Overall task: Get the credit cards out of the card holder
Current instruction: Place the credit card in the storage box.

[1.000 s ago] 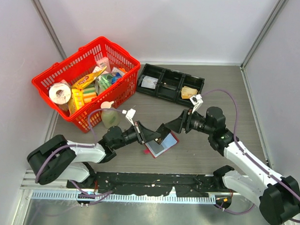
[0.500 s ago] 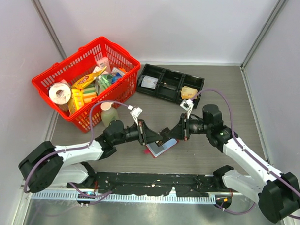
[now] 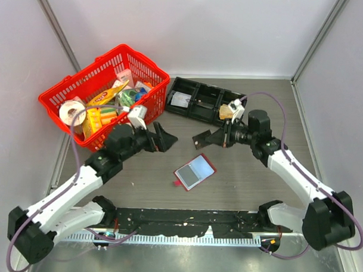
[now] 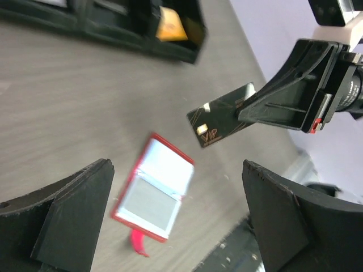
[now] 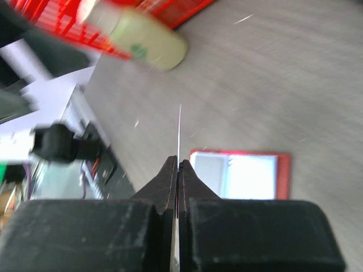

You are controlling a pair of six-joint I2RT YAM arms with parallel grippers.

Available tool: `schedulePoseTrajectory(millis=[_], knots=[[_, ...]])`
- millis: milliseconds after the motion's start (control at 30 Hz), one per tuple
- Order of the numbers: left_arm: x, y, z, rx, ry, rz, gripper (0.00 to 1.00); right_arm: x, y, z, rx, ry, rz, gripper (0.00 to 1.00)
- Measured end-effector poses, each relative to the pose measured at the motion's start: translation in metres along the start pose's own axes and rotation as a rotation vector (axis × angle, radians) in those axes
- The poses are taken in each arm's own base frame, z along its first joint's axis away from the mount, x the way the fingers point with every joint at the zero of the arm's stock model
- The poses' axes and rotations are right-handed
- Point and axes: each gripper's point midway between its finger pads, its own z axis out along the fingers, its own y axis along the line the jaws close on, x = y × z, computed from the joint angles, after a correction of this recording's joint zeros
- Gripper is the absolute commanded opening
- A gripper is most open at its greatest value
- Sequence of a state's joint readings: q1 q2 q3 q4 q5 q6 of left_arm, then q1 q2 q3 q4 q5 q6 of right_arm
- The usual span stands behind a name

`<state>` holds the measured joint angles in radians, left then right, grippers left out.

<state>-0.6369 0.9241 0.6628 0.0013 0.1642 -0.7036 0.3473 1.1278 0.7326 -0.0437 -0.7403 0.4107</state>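
Observation:
The card holder (image 3: 194, 171), a small red wallet, lies open on the table with its pale clear sleeves up; it also shows in the left wrist view (image 4: 153, 195) and the right wrist view (image 5: 241, 175). My right gripper (image 3: 215, 139) is shut on one dark credit card (image 3: 200, 136), held in the air up and right of the holder. That card bears gold "VIP" lettering (image 4: 223, 113) and shows edge-on between the shut jaws (image 5: 179, 133) of my right gripper (image 5: 178, 164). My left gripper (image 3: 168, 137) stands wide open and empty, up and left of the holder, with the holder seen beyond its fingers (image 4: 74, 221).
A red basket (image 3: 148, 105) full of groceries stands at the back left. A black three-compartment tray (image 3: 202, 91) sits at the back middle, with a tan-yellow wad (image 3: 228, 112) in its right end. A pale green bottle (image 5: 148, 45) lies near the basket.
My left gripper opened, let go of the dark card and drew back up-left. My right gripper shut on a card and took it from my left gripper. The holder stayed flat on the table.

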Motion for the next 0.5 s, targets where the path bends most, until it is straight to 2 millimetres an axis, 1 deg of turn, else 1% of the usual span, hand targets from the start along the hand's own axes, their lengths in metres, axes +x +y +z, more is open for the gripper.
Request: schedulePoseTrajectory(millis=[33, 100, 133, 200, 300, 333, 433, 500], knots=[[-0.015, 0.003, -0.008, -0.051, -0.034, 0.027, 1.0, -0.008, -0.007, 0.002, 0.034, -0.014, 0.019, 0.01], [-0.039, 0.01, -0.024, -0.142, -0.091, 0.068, 1.0, -0.031, -0.03, 0.006, 0.138, -0.053, 0.069, 0.01], [-0.046, 0.014, -0.033, -0.191, -0.107, 0.084, 1.0, -0.042, -0.041, 0.008, 0.192, -0.069, 0.094, 0.01], [-0.053, 0.024, -0.049, -0.276, -0.107, 0.115, 1.0, -0.063, -0.06, 0.013, 0.287, -0.098, 0.135, 0.01], [-0.05, 0.04, -0.065, -0.377, -0.07, 0.163, 1.0, -0.094, -0.088, 0.022, 0.415, -0.151, 0.188, 0.01], [-0.047, 0.044, -0.069, -0.397, -0.057, 0.178, 1.0, -0.101, -0.096, 0.025, 0.446, -0.164, 0.201, 0.01], [-0.036, 0.063, -0.076, -0.458, -0.037, 0.213, 1.0, -0.124, -0.127, 0.04, 0.547, -0.206, 0.259, 0.01], [-0.023, 0.077, -0.08, -0.499, -0.003, 0.227, 1.0, -0.136, -0.149, 0.054, 0.597, -0.227, 0.297, 0.01]])
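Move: The middle compartment of the storage box, with a dark VIP card already inside, lies about 20 cm ahead of the right hand, 3 cm left and 16 cm down. From that compartment, the orange cards are roughly 11 cm right and 3 cm nearer, the white cards 11 cm left and 2 cm farther. The open card holder sits some 13 cm back from the hand, 5 cm left. From the left hand the compartment is 20 cm ahead, 15 cm right. Right hand carries the pinched card 20 cm forward to the storage box, turning clockwise; empty left retreats leftward. ##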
